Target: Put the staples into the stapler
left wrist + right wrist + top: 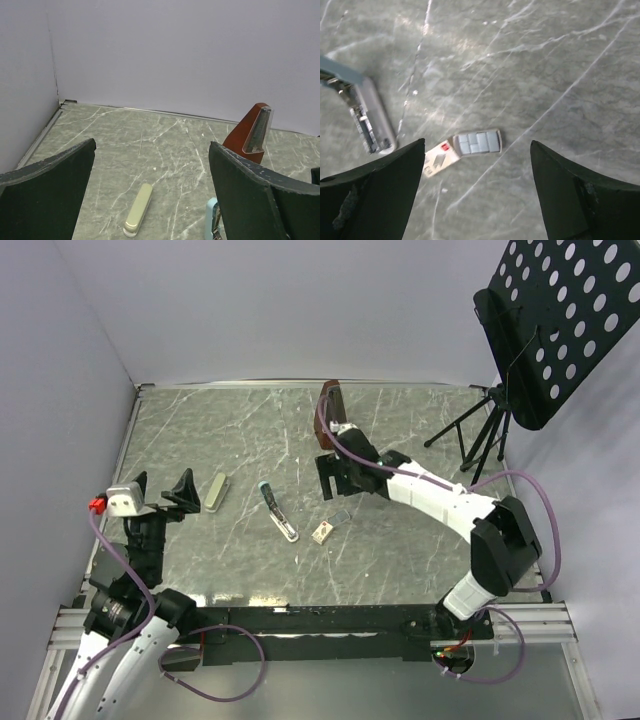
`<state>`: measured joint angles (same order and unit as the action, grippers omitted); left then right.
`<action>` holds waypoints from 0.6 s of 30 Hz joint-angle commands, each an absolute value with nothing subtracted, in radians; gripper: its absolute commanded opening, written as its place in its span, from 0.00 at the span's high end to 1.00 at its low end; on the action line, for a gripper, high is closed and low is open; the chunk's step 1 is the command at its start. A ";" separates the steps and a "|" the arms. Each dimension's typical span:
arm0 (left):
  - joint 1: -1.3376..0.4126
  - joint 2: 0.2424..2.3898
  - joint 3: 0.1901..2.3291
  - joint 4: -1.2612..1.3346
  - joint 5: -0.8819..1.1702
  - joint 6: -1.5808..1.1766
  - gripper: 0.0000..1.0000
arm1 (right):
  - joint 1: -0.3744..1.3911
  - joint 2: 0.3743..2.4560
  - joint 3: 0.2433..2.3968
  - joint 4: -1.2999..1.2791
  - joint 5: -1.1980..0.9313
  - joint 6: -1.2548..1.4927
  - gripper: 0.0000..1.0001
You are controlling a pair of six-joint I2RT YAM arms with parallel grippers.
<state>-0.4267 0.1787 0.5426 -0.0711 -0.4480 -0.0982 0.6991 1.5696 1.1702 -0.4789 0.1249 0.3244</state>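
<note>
A light-blue stapler [279, 512] lies opened flat mid-table, its metal magazine [367, 120] exposed. Just right of it lies the small cream staples box [326, 530] with red print. Its tray is slid out and shows grey staples [477, 142] beside the sleeve [440, 159]. My right gripper [477, 150] hangs open above the box and holds nothing; in the top view the right gripper [347, 490] sits just behind the box. My left gripper [162, 483] stands wide open and empty at the table's left side. In the left wrist view, the left gripper [152, 145] looks across the table.
A beige stapler [214, 492] lies closed just right of the left gripper, the same beige stapler [138, 209] showing between its fingers. A dark red metronome [330, 415] stands upright at the back centre. A black perforated stand [555, 315] on a tripod stands on the table's right rear corner.
</note>
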 commanded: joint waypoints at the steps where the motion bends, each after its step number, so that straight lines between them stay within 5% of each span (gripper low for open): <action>1: -0.399 0.199 0.546 -0.051 -0.414 -0.118 0.00 | 0.692 1.663 1.316 -0.735 0.032 0.281 0.13; 8: -0.368 0.192 0.540 -0.038 -0.400 -0.124 0.01 | 0.692 1.775 1.377 -0.778 -0.028 0.273 0.44; 18: -0.345 0.193 0.528 -0.012 -0.394 -0.120 0.01 | 0.693 1.841 1.399 -0.784 -0.002 0.221 0.58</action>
<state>-0.3546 0.1894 0.5407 -0.0635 -0.4129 -0.1169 0.6968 1.8420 1.3621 -0.7624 -0.0154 0.2478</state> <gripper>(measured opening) 0.995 0.444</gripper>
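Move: The open tray of staples lies about 10 cm below the right hand, some 1 cm nearer the base and 1 cm to its left. At the same level, the card sleeve is about 4 cm back and 5 cm left of the hand. The opened stapler's middle is roughly level with the hand and 13 cm to its left. From the left hand, the staples lie about 9 cm ahead, 34 cm right and 31 cm below. Lower the right gripper about 6 cm towards the staples in their tray, easing it back some 3 cm, and tip the fingers about 20 degrees steeper so they point nearly straight down. On the way, narrow the wide-open fingers to roughly half, keeping them empty and stopping just above the tray. ##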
